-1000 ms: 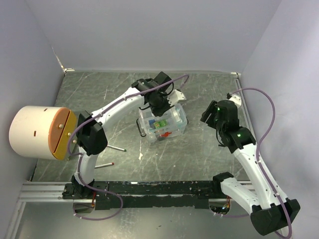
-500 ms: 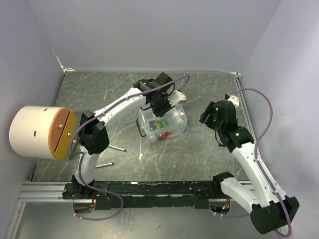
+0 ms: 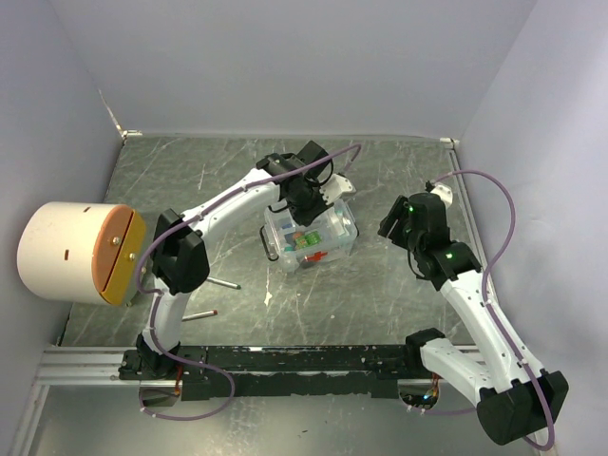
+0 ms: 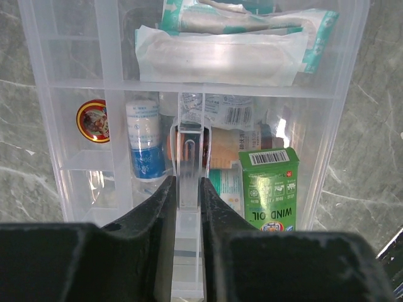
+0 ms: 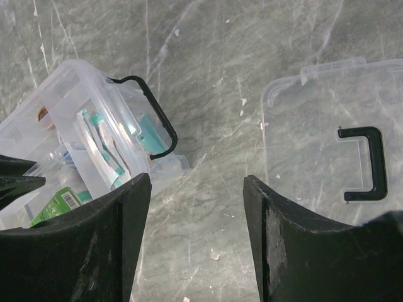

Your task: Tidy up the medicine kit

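Observation:
The medicine kit (image 3: 311,239) is a small clear box at mid table, with a black clip (image 5: 155,118) on its end. Inside it lies a clear divided tray (image 4: 82,82) holding white packets (image 4: 220,60). Below the tray are a blue-labelled bottle (image 4: 145,145) and a green box (image 4: 269,189). My left gripper (image 4: 187,189) is over the box (image 3: 316,195), shut on the tray's upright clear tab (image 4: 189,157). My right gripper (image 5: 196,207) hangs open over bare table, between the box and its clear lid (image 5: 315,126).
A big white cylinder with an orange face (image 3: 74,253) stands at the left edge. Two pens (image 3: 222,282) (image 3: 199,314) lie near the left arm's base. The lid carries a black handle (image 5: 367,165). Walls close in the table on the left, back and right.
My left gripper has shifted slightly with the tray tab still in it. My right gripper has edged a little to the left and down, staying open.

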`<state>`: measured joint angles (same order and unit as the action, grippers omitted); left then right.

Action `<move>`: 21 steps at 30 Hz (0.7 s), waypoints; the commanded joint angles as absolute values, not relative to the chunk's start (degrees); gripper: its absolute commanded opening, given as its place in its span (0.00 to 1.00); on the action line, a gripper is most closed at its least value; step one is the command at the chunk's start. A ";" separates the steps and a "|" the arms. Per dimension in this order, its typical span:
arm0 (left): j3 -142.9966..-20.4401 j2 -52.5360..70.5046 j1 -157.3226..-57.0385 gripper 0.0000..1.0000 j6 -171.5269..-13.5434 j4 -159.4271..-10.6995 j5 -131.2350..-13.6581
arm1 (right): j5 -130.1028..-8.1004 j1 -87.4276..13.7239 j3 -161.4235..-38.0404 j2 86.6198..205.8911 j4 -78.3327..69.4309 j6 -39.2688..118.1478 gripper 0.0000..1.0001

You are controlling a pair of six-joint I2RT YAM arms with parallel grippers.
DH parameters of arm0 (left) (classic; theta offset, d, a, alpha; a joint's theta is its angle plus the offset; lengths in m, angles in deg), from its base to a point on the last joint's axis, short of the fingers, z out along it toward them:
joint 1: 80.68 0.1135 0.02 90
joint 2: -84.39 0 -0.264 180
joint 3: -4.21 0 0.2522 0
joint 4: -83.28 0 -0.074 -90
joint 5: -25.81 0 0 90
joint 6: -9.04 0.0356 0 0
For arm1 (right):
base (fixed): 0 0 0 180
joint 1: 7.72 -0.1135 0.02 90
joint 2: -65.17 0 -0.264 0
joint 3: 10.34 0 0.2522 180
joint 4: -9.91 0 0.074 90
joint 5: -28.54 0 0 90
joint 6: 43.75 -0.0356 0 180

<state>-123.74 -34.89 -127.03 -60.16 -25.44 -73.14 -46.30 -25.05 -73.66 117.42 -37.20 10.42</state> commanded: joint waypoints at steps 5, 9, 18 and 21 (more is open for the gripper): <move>-124.33 -36.48 -127.12 0.42 -63.44 -26.32 -74.17 | -46.12 -24.97 -73.38 116.67 -36.72 10.11 0.60; -124.76 -36.18 -126.87 0.55 -63.33 -25.76 -73.99 | -46.19 -24.96 -73.57 116.74 -36.55 9.99 0.60; -127.40 -30.90 -126.84 0.72 -62.45 -24.12 -75.31 | -47.72 -24.95 -74.41 117.44 -35.78 10.92 0.60; -124.74 -25.16 -126.14 0.77 -63.70 -26.48 -77.51 | -49.38 -25.00 -74.25 118.57 -34.88 11.51 0.60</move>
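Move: My left hand still pinches the clear grip of the divided tray, already down in the clear box, whose middle lies about 6 cm below and 2 cm back. The green carton is some 4 cm back, level sideways, and the white packets are about 6 cm to the right and level fore-and-aft, both roughly 5 cm lower. From my right hand the box is about 18 cm left, 2 cm ahead, 12 cm below. I let go of the tray's grip: my left fingers spread from nearly closed to about three-quarters open while the hand sinks less than a centimetre, still pointing down, then stays almost in place. With the grip free between the pads, I start straight up away from the tray, roughly 2 cm from the lowest point. ##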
